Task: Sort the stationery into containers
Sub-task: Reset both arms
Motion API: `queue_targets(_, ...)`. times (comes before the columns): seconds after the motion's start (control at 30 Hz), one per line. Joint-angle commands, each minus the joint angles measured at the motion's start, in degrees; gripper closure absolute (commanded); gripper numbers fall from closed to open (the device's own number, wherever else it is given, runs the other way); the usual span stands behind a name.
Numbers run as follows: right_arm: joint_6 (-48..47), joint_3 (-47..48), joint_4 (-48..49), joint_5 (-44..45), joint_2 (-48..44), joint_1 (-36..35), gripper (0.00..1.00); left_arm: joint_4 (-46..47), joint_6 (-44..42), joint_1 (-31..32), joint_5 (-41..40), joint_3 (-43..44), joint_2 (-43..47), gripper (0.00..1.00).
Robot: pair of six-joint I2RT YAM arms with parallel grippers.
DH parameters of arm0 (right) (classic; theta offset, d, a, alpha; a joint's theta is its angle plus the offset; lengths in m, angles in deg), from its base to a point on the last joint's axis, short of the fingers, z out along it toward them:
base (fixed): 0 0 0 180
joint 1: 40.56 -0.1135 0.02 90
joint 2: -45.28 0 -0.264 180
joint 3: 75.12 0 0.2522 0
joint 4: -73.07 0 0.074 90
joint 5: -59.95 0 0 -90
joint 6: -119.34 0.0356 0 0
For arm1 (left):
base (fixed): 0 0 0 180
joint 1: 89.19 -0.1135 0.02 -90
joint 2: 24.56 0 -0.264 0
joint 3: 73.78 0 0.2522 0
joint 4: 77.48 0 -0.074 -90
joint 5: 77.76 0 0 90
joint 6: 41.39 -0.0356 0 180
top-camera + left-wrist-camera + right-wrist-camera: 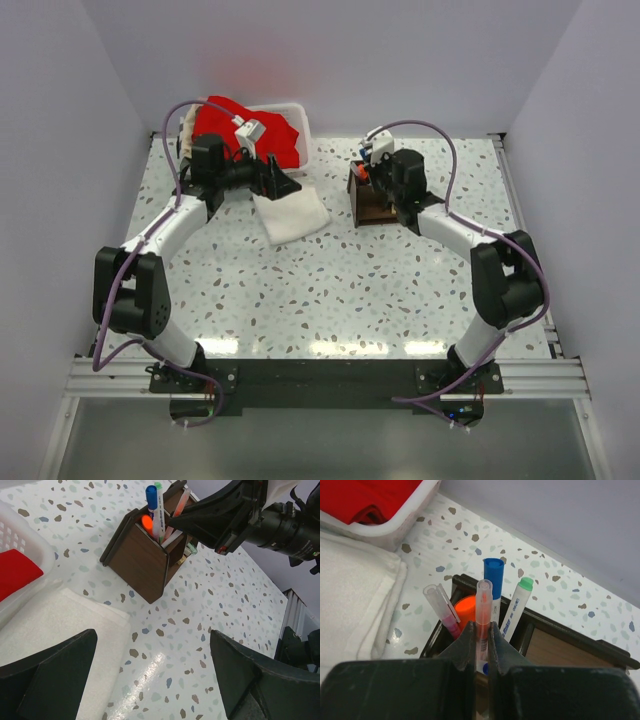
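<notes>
The dark brown wooden organizer (370, 205) (142, 562) (580, 637) stands at the back right of the table. Upright in its tall compartment are a blue-capped marker (493, 575) (151, 495), a green-capped marker (521, 592), an orange-capped one (465, 611) (147, 524) and a pink pen with a clear cap (441, 606). My right gripper (482, 630) (372, 180) is shut on a clear-capped red pen (483, 602), which is upright over that compartment among the others. My left gripper (152, 672) (285, 183) hovers open over the table beside the white cloth, holding nothing.
A folded white cloth (290, 215) (55, 625) (355, 595) lies left of the organizer. Behind it stands a white plastic basket (300, 115) (402, 522) (25, 555) holding red cloth. Walls close in the table at the back and sides.
</notes>
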State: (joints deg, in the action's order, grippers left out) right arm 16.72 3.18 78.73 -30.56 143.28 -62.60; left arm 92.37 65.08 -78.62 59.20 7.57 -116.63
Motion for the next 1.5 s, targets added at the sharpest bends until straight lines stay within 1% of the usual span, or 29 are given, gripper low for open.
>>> queue_targets(0.0, 0.41, -2.13, 2.64, 0.95, -2.28, 0.33, 1.00, 3.41, 0.93, -0.20, 1.20, 0.61, -0.39, 0.00)
queue_targets(0.1, 0.23, -3.01, 2.55, 1.48, -2.81, 0.33, 1.00, 3.68, 1.11, -0.11, 1.29, 0.61, -0.48, 0.00)
queue_targets(0.13, 0.06, -3.01, 2.38, 1.48, -2.98, 0.33, 0.96, 3.68, 1.20, -0.11, 1.29, 0.52, -0.48, 0.00)
queue_targets(0.27, 0.93, -1.70, 0.71, 2.88, -4.47, 0.33, 0.61, 4.20, 1.55, -0.11, 1.56, 0.61, -0.30, 0.00)
queue_targets(0.37, 1.37, 0.85, -1.92, 3.67, -5.88, 0.33, 0.55, 4.47, 1.64, -0.11, 1.73, 0.61, 0.14, 0.00)
queue_targets(0.5, 1.81, 5.59, -6.05, 4.64, -7.81, 0.33, 0.52, 4.47, 0.94, -0.11, 1.64, 0.61, 1.28, 0.00)
queue_targets(0.53, 1.90, 6.39, -7.89, 4.91, -8.34, 0.33, 0.50, 4.12, -0.28, -0.11, 1.64, 0.96, 1.89, 0.00)
queue_targets(0.6, 2.07, 9.10, -9.92, 6.48, -9.92, 0.33, 0.45, 2.28, -2.13, -0.11, 0.51, 1.49, 2.95, 0.00)
queue_targets(0.63, 1.99, 10.08, -12.36, 7.27, -10.54, 0.25, 0.42, 1.23, -4.93, -0.11, -0.19, 2.36, 3.30, 0.00)
queue_targets(0.67, 2.16, 11.22, -13.95, 7.98, -10.89, 0.25, 0.39, -1.05, -6.52, -0.11, -2.73, 2.63, 3.82, 0.00)
queue_targets(0.7, 2.42, 13.23, -15.62, 11.64, -11.94, 0.33, 0.26, -2.37, -8.02, -0.11, -4.75, 2.98, 4.79, 0.00)
queue_targets(0.73, 2.17, 14.12, -18.95, 13.85, -12.39, 0.42, 0.23, -3.52, -10.73, -0.11, -7.12, 3.59, 5.49, 0.00)
queue_targets(0.77, 2.25, 15.00, -21.42, 16.83, -12.65, 0.51, 0.18, -6.57, -12.06, -0.11, -12.89, 3.69, 6.11, 0.00)
queue_targets(0.8, 2.86, 16.57, -24.14, 19.21, -12.91, 0.94, 0.13, -7.56, -12.94, -0.11, -16.25, 3.60, 7.42, 0.00)
queue_targets(0.83, 4.87, 17.20, -31.04, 21.06, -13.27, 2.34, 0.12, -8.36, -14.08, -0.11, -19.94, 3.42, 8.04, 0.00)
queue_targets(0.87, 6.02, 17.47, -34.76, 20.73, -13.62, 3.75, 0.11, -9.41, -14.36, -0.11, -26.50, 3.16, 8.66, 0.00)
queue_targets(0.9, 7.60, 17.21, -38.37, 20.12, -13.88, 5.33, 0.11, -9.68, -14.71, -0.20, -29.09, 2.72, 9.97, 0.00)
queue_targets(0.93, 11.35, 16.94, -45.19, 15.59, -14.32, 9.78, 0.10, -9.86, -15.49, -0.20, -31.21, 1.76, 10.77, 0.00)
queue_targets(0.97, 13.13, 16.86, -49.17, 11.80, -13.98, 12.52, 0.10, -9.68, -15.76, -0.20, -34.62, 1.14, 11.47, 0.00)
queue_targets(1.0, 15.41, 17.99, -53.39, 8.98, -13.02, 15.33, 0.10, -9.51, -15.85, -0.20, -36.13, 0.44, 12.96, 0.00)
queue_targets(1.03, 17.70, 17.04, -57.26, 7.56, -13.18, 20.24, 0.09, -9.07, -15.85, -0.20, -37.37, -0.78, 13.58, 0.00)
queue_targets(1.07, 18.50, 15.03, -56.78, 2.50, -14.23, 22.02, 0.09, -8.63, -15.94, -0.20, -39.38, -1.40, 14.11, 0.00)
queue_targets(1.1, 19.12, 11.53, -56.08, 1.14, -15.19, 25.52, 0.08, -8.63, -15.68, -0.20, -40.27, -1.67, 14.72, 0.00)
queue_targets(1.13, 19.21, 10.19, -54.59, 1.56, -15.99, 28.17, 0.08, -8.71, -15.07, -0.20, -41.32, -2.28, 14.82, 0.00)
queue_targets(1.17, 19.30, 9.13, -54.32, 6.18, -16.69, 28.54, 0.04, -8.80, -14.80, -0.28, -42.47, -2.46, 14.90, 0.00)
queue_targets(1.23, 20.08, 7.37, -54.14, 11.65, -16.96, 28.72, 0.04, -9.15, -14.54, -0.28, -42.92, -2.82, 14.90, 0.00)
queue_targets(1.27, 20.27, 6.84, -54.14, 13.85, -17.66, 28.72, 0.01, -9.42, -14.54, -0.28, -42.13, -2.82, 14.82, 0.00)
queue_targets(1.3, 20.01, 6.23, -54.22, 16.14, -18.10, 28.81, 0.01, -9.51, -14.54, -0.28, -41.52, -2.73, 14.64, 0.00)
queue_targets(1.47, 17.72, 2.36, -51.94, 17.04, -21.88, 28.90, 0.01, -9.51, -14.27, -0.28, -39.76, -2.64, 13.85, 0.00)
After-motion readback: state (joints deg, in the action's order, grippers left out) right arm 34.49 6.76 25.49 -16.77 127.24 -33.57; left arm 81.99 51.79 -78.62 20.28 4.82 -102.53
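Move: The organizer's pen compartment, with the held red marker already standing over it, has its middle straight below the right fingers, about 7 cm down and 1 cm to the right. Just there, the blue-capped marker stands some 3 cm ahead of the right hand and the green-capped one about 2 cm ahead and 4 cm right; the blue bottle is roughly 14 cm right and 1 cm back. From the left hand the compartment is about 22 cm right and 4 cm ahead. The red marker is lowered a last centimetre among the other pens in the compartment, then the right fingers open wide and let go. The right hand rises some 15 cm clear, then sweeps right about 27 cm and back 13 cm past the organizer, sinking again while turning clockwise and tipping down. The open left hand swings left roughly 11 cm, away from the organizer, turning counter-clockwise. ##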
